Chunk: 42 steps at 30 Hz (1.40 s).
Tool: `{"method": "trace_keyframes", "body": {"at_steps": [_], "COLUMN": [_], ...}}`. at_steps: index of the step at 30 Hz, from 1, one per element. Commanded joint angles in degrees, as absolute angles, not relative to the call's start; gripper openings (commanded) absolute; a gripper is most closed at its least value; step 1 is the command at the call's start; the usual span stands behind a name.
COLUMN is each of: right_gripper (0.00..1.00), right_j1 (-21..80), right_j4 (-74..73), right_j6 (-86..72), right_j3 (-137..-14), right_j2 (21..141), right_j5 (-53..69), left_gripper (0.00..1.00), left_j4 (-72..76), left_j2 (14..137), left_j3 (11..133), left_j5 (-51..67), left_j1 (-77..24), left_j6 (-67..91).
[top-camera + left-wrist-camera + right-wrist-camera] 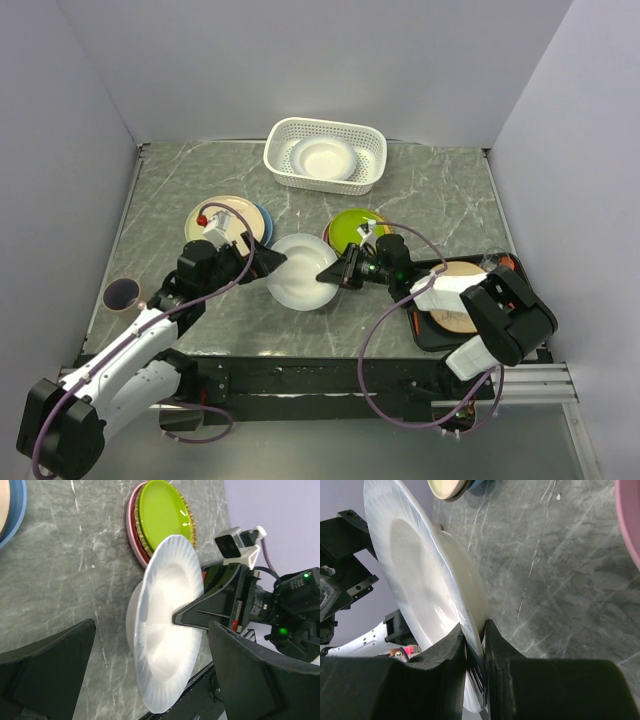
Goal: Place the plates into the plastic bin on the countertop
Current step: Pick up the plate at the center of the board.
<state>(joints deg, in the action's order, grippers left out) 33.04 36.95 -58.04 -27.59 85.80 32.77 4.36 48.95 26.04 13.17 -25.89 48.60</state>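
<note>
A white plate [300, 272] is held at a tilt above the countertop [440, 200], between my two arms. My right gripper [335, 275] is shut on its right rim; the right wrist view shows both fingers of the right gripper [475, 645] pinching the rim of the white plate [420, 570]. My left gripper [272, 262] stands open at the plate's left edge. In the left wrist view its fingers sit wide apart on either side of the white plate [170, 625] without touching it. The plastic bin [300, 180] stands at the back with another white plate [323, 157] inside.
A lime green plate [355, 228] tops a stack behind the right gripper. A cream plate [228, 215] lies on a blue one at the left. A black tray [430, 335] with a straw plate [460, 300] sits at the right. A small cup [121, 293] stands far left.
</note>
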Motion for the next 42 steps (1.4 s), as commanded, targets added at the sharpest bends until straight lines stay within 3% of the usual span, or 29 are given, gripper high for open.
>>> {"method": "trace_keyframes", "body": {"at_steps": [1, 14, 22, 42], "right_gripper": [0.00, 0.00, 0.00, 0.00], "right_j1": [33.4, 32.6, 29.2, 21.8], "right_j4": [40.7, 30.3, 26.1, 21.1], "right_j6": [-58.5, -53.3, -52.0, -56.0], "right_j3": [-28.2, -37.0, -46.7, -68.6], "right_j2": [80.8, 84.9, 89.8, 104.2], "right_j5": [32.7, 30.7, 32.1, 33.3], "left_gripper": [0.99, 0.99, 0.99, 0.99], "left_j4": [3.3, -4.6, -5.3, -0.4], "left_j2": [49.0, 44.6, 40.0, 42.3], "left_j3": [28.2, 30.3, 30.6, 29.4], "left_j5": [11.6, 5.8, 6.5, 11.8], "left_j1": [-25.8, -25.8, -25.8, -25.8], "left_j6": [46.3, 43.1, 40.9, 40.7]}}
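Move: The right hand already holds the white plate by its right rim; the bin, with one plate already in it, lies about 34 cm straight ahead of this hand and some 8 cm below it. The green plate stack is about 14 cm ahead and 9 cm to the right; the beige plate stack, 17 cm ahead and 25 cm to the left, both roughly 10 cm lower. From the left hand the bin is about 32 cm ahead and 14 cm to the right. Keeping its pinch on the plate's right rim, the right hand hovers briefly, then carries the plate straight forward towards the bin by about 16 cm, past the left side of the green plate stack, rising some 4 cm and turning about 10 degrees clockwise. The left hand, already wide open and off the plate, shifts roughly 2 cm left, dipping slightly before it rises to end a little higher, with its fingers staying open. ##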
